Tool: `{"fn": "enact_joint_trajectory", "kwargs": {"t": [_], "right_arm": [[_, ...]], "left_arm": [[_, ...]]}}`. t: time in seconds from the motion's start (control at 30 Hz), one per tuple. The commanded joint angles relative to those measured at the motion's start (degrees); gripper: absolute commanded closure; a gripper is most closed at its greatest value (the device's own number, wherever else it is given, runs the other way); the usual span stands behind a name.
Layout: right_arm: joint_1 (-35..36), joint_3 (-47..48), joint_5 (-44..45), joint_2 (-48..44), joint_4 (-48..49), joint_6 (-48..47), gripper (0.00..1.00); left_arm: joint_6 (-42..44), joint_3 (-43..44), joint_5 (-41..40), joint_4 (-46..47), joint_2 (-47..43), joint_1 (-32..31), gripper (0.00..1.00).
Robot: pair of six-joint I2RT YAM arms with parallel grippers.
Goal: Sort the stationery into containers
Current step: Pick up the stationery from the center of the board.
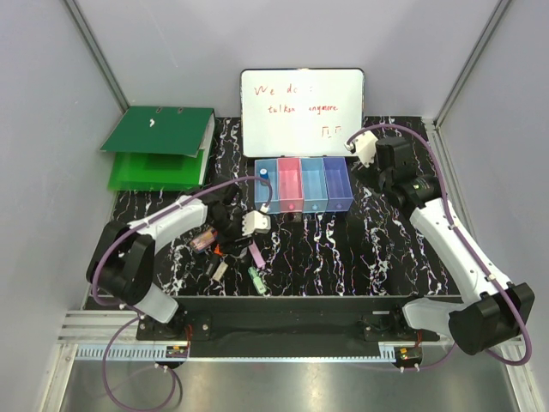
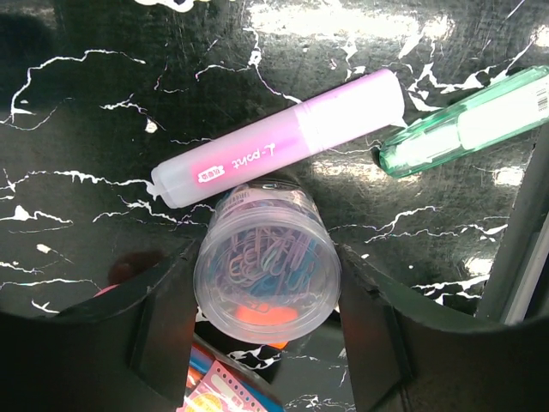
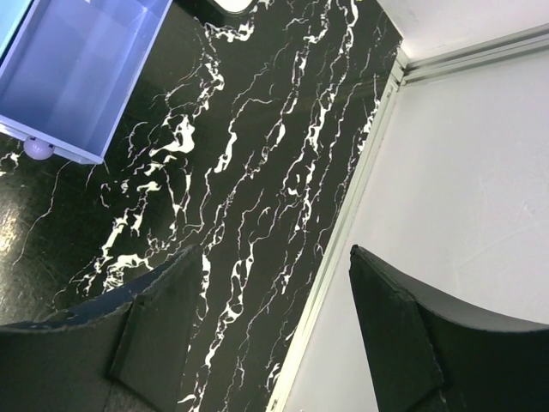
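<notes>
My left gripper (image 2: 266, 287) is shut on a clear round jar of coloured paper clips (image 2: 266, 275), a finger against each side, low over the black marbled mat. Just beyond it lie a lilac highlighter (image 2: 283, 137) and a green highlighter (image 2: 463, 124). In the top view this gripper (image 1: 230, 239) sits among the loose stationery: a pink-capped tube (image 1: 202, 240), the lilac stick (image 1: 256, 256), the green piece (image 1: 256, 277) and a grey-white block (image 1: 219, 269). The four joined bins (image 1: 302, 206) stand mid-table; a blue-capped bottle (image 1: 264, 173) is in the leftmost. My right gripper (image 3: 274, 326) is open and empty, right of the purple bin (image 3: 81, 69).
A whiteboard (image 1: 302, 101) with red writing leans behind the bins. A green ring binder (image 1: 159, 146) lies at the back left. The mat's right edge and the enclosure's pale side wall show at the right of my right wrist view. A pink and blue packet (image 2: 219, 390) lies under the left fingers.
</notes>
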Motion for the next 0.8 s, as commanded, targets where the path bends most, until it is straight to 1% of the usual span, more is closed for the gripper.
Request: {"fn": "enact_joint_trajectory", "kwargs": {"t": [0.0, 0.1, 0.17, 0.27, 0.37, 0.4, 0.53, 0.57, 0.67, 0.77], "right_arm": [[-0.17, -0.24, -1.23, -1.4, 0.38, 0.96, 0.24], [-0.17, -0.42, -1.23, -1.48, 0.38, 0.96, 0.24], [-0.17, -0.94, -1.31, -1.48, 0.11, 1.75, 0.23], [-0.08, -1.82, -4.11, -1.22, -1.99, 4.2, 0.23], [-0.17, -2.0, -8.33, -0.78, -3.49, 7.19, 0.23], [-0.17, -2.08, -8.87, -0.78, -3.58, 7.64, 0.23], [-0.26, -3.05, -10.45, 0.09, -4.63, 10.89, 0.23], [-0.17, -3.31, -11.06, 0.36, -4.98, 11.24, 0.23], [-0.17, -3.67, -11.51, 0.54, -5.16, 11.51, 0.23], [-0.17, -3.14, -10.46, 0.8, -4.37, 10.72, 0.23]], "left_arm": [[-0.77, -0.78, -1.1, 1.01, -3.12, -0.22, 0.91], [-0.6, 1.15, -1.72, -1.09, -5.32, -0.22, 0.94], [-0.68, 4.05, -1.63, -2.85, -6.89, -0.22, 0.95], [-1.9, 8.88, -1.37, -4.7, -8.39, -0.22, 0.95], [-3.58, 14.06, -1.37, -4.36, -8.05, -0.13, 0.96], [-4.37, 16.6, -1.63, -3.74, -7.44, -0.13, 0.96], [-9.2, 20.93, -2.68, 0.91, -2.97, -0.04, 1.0], [-9.64, 21.37, -2.95, 3.7, -2.17, -0.04, 1.0], [-10.79, 23.39, -4.18, 7.94, 1.96, -0.04, 1.0], [-11.58, 27.86, -3.48, 8.74, 7.06, -0.04, 1.0]]}}
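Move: The left hand already grips the clear clip jar, which stands on the table. The leftmost blue compartment lies about 16 cm ahead and 8 cm right of it, roughly level in height, with the pink compartment some 7 cm farther right. The pink marker lies 5 cm to the hand's right, while the pink-capped pencil tube is about 7 cm left and 4 cm ahead. From the right hand, the blue compartment is about 27 cm left, level fore-and-aft and some 22 cm below. Straight up at first, then forward and still rising, with a smaller drift right, the left hand carries the clip jar about 11 cm forward and 12 cm up towards the leftmost blue compartment, its fingertips swinging forward some 20 degrees and its grip unchanged. The open right hand meanwhile sinks about 5 cm, easing back and left as it tilts. ##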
